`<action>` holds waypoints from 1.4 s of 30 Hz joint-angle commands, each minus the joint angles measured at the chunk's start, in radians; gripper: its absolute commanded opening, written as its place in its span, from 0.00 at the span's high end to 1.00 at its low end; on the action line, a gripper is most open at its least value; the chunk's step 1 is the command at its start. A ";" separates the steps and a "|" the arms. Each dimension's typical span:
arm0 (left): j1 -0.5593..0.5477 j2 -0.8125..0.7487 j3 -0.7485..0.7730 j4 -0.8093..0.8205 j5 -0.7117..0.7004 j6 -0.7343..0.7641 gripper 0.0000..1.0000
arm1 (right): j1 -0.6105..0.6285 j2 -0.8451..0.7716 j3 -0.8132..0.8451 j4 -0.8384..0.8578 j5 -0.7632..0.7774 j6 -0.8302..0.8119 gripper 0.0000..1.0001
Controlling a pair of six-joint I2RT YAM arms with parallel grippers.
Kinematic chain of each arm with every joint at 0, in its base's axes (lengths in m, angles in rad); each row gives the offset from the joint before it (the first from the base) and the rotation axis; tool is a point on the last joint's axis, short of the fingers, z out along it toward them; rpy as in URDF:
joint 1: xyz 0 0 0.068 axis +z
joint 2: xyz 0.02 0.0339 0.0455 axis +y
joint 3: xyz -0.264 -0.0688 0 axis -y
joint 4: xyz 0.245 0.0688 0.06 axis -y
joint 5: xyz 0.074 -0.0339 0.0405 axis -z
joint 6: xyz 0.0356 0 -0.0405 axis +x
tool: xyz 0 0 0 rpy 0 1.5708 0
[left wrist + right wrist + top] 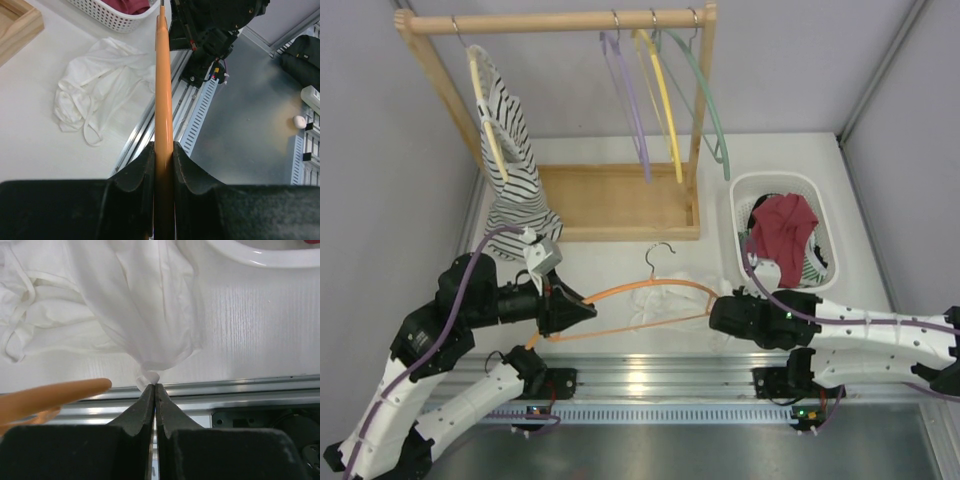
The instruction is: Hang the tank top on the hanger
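Note:
The orange hanger (640,287) is held well above the table with its wire hook (660,255) pointing away from the arms. My left gripper (582,312) is shut on its left end; in the left wrist view the orange bar (163,90) runs straight out from between the jaws of that gripper (163,150). The white tank top (665,300) lies crumpled under and behind the hanger's right half. My right gripper (718,312) is shut on a small bunch of the top's edge (150,376), pinched at the very tips of the gripper (154,386). The hanger's right tip (55,395) sits just left of it.
A wooden rack (550,20) at the back carries a striped top (510,160) and purple (630,110), yellow (665,110) and green (710,110) hangers. A white basket (825,205) at the right holds a dark red garment (785,225). A metal rail (660,375) runs along the near edge.

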 commanded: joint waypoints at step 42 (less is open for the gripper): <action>-0.003 0.052 -0.380 0.563 0.152 -0.246 1.00 | -0.266 0.025 0.278 0.119 -0.131 -0.515 1.00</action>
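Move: The left gripper, already gripping the orange hanger, faces the tank top edge pinched in the right fingers, some 29 cm to its right, 4 cm ahead and 20 cm below. The tank top's bulk lies about 16 cm right, 10 cm ahead and 32 cm below it. From the right gripper, the hanger's free end hangs roughly 3 cm left, 2 cm back and 9 cm above; the basket stands about 20 cm ahead and 12 cm right. Bring the left gripper down about 7 cm, swinging some 5 cm right from midway, and roll its forward side slightly down, taking the hanger's free end to the pinched tank top edge. Meanwhile raise the right gripper about 6 cm, adding a 4 cm forward reach mostly near the finish. Keep both grips closed on hanger and cloth. ##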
